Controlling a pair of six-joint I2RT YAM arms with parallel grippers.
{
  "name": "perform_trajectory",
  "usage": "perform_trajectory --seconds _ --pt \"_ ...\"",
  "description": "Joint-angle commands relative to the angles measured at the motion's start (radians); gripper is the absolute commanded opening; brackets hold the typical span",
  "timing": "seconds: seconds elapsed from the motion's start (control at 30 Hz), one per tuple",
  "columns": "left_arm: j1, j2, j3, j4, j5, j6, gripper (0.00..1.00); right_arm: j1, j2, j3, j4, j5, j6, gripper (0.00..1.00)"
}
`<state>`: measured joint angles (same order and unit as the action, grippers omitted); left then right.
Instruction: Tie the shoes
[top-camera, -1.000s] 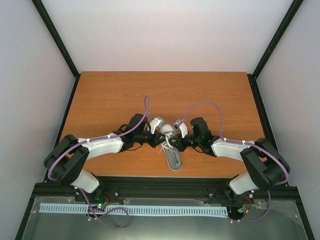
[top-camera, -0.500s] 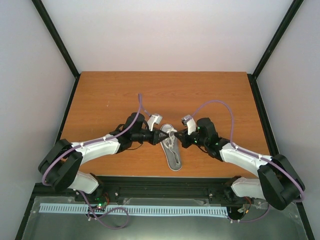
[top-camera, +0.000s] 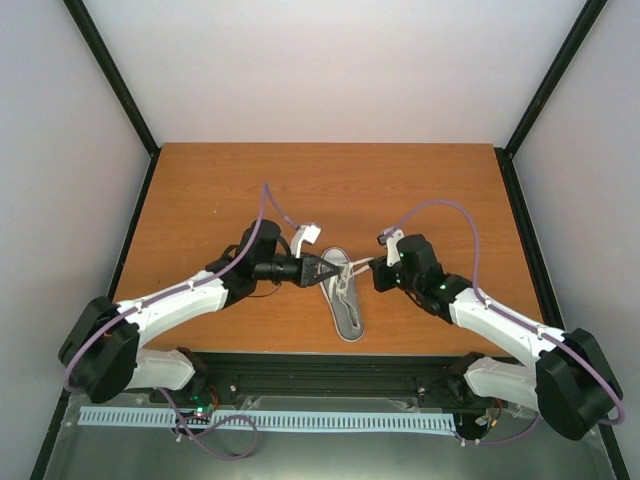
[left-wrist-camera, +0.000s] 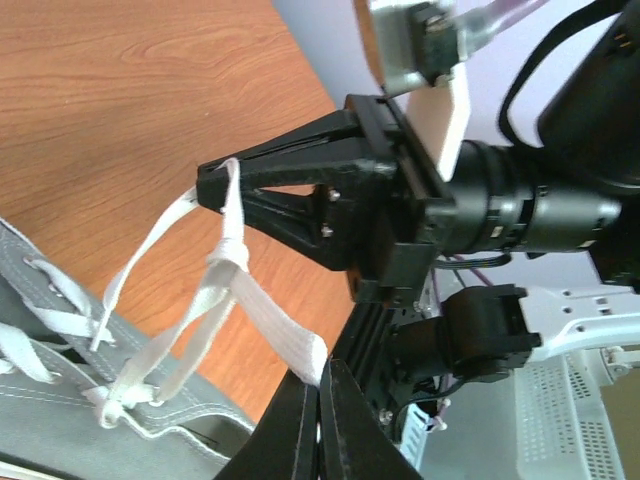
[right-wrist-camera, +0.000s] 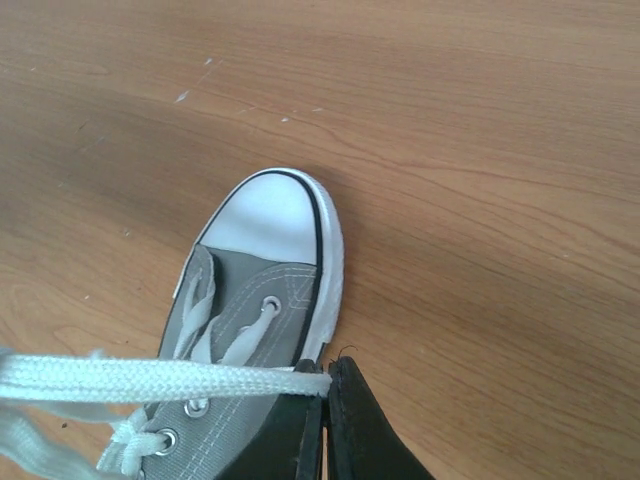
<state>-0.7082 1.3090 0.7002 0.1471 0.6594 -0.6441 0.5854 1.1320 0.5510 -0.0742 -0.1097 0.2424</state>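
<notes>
The grey shoe (top-camera: 346, 302) with its white toe cap (right-wrist-camera: 268, 212) lies in the middle of the table, toe pointing away from the arm bases. My left gripper (top-camera: 327, 270) is at the shoe's left side, shut on a flat white lace (left-wrist-camera: 272, 322). My right gripper (top-camera: 374, 264) is just right of the toe, shut on another lace end (right-wrist-camera: 150, 378) that runs taut to the left. In the left wrist view the two strands meet in a small knot (left-wrist-camera: 232, 256) above the eyelets, and the right gripper (left-wrist-camera: 213, 181) pinches the strand above it.
The wooden table (top-camera: 200, 200) stretches around the shoe on all sides. Black frame posts (top-camera: 110, 75) stand at its corners against pale walls. A black rail (top-camera: 330, 365) runs along the near edge by the arm bases.
The grippers have drawn apart, the right one moving right and the left one rising. The laces between them have pulled tighter.
</notes>
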Motion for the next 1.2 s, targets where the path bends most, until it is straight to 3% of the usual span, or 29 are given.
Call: perform_trajectory --seconds 0.0,0.1,0.23,0.37,0.8,1.17 --pt "-0.010 -0.077 0.051 -0.101 0.018 -0.041 0.01 0.007 -0.045 0.025 -0.079 0.095 0.034 0.03" --pt "-0.010 -0.139 0.045 -0.221 -0.068 0.006 0.01 0.005 -0.074 0.025 -0.110 0.155 0.053 0.03" --pt "-0.010 -0.227 0.026 -0.435 -0.321 0.060 0.01 0.005 -0.114 0.029 -0.167 0.197 0.051 0.03" --pt "-0.010 -0.314 -0.028 -0.526 -0.444 0.057 0.01 0.006 -0.145 0.037 -0.229 0.245 0.052 0.03" --pt "0.003 -0.481 -0.295 -0.498 -0.636 -0.133 0.01 0.002 -0.171 -0.007 -0.371 0.399 0.288 0.03" --pt "0.072 -0.396 -0.322 -0.463 -0.629 -0.120 0.01 -0.058 -0.198 -0.056 -0.394 0.423 0.379 0.03"
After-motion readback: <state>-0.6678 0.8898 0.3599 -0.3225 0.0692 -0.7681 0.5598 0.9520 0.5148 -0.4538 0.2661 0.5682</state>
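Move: Both my hands already hold laces above the shoe. The lace knot on its tongue lies about 3 cm to the right of my left hand, 1 cm back and some 12 cm below. From my right hand the knot is roughly 5 cm left, 4 cm back and 6 cm lower. The toe cap lies about 8 cm beyond the knot and 2 cm to its left; the heel opening is about 8 cm nearer me than the knot and 1 cm to its right. I draw the laces apart to either side of the shoe, fingers kept shut on them. After a small lift, my left hand sweeps about 15 cm left and down almost as far, swinging its fingers counter-clockwise some 30 degrees; my right hand goes about 10 cm right, a little back and finally down, turning clockwise about as much. ##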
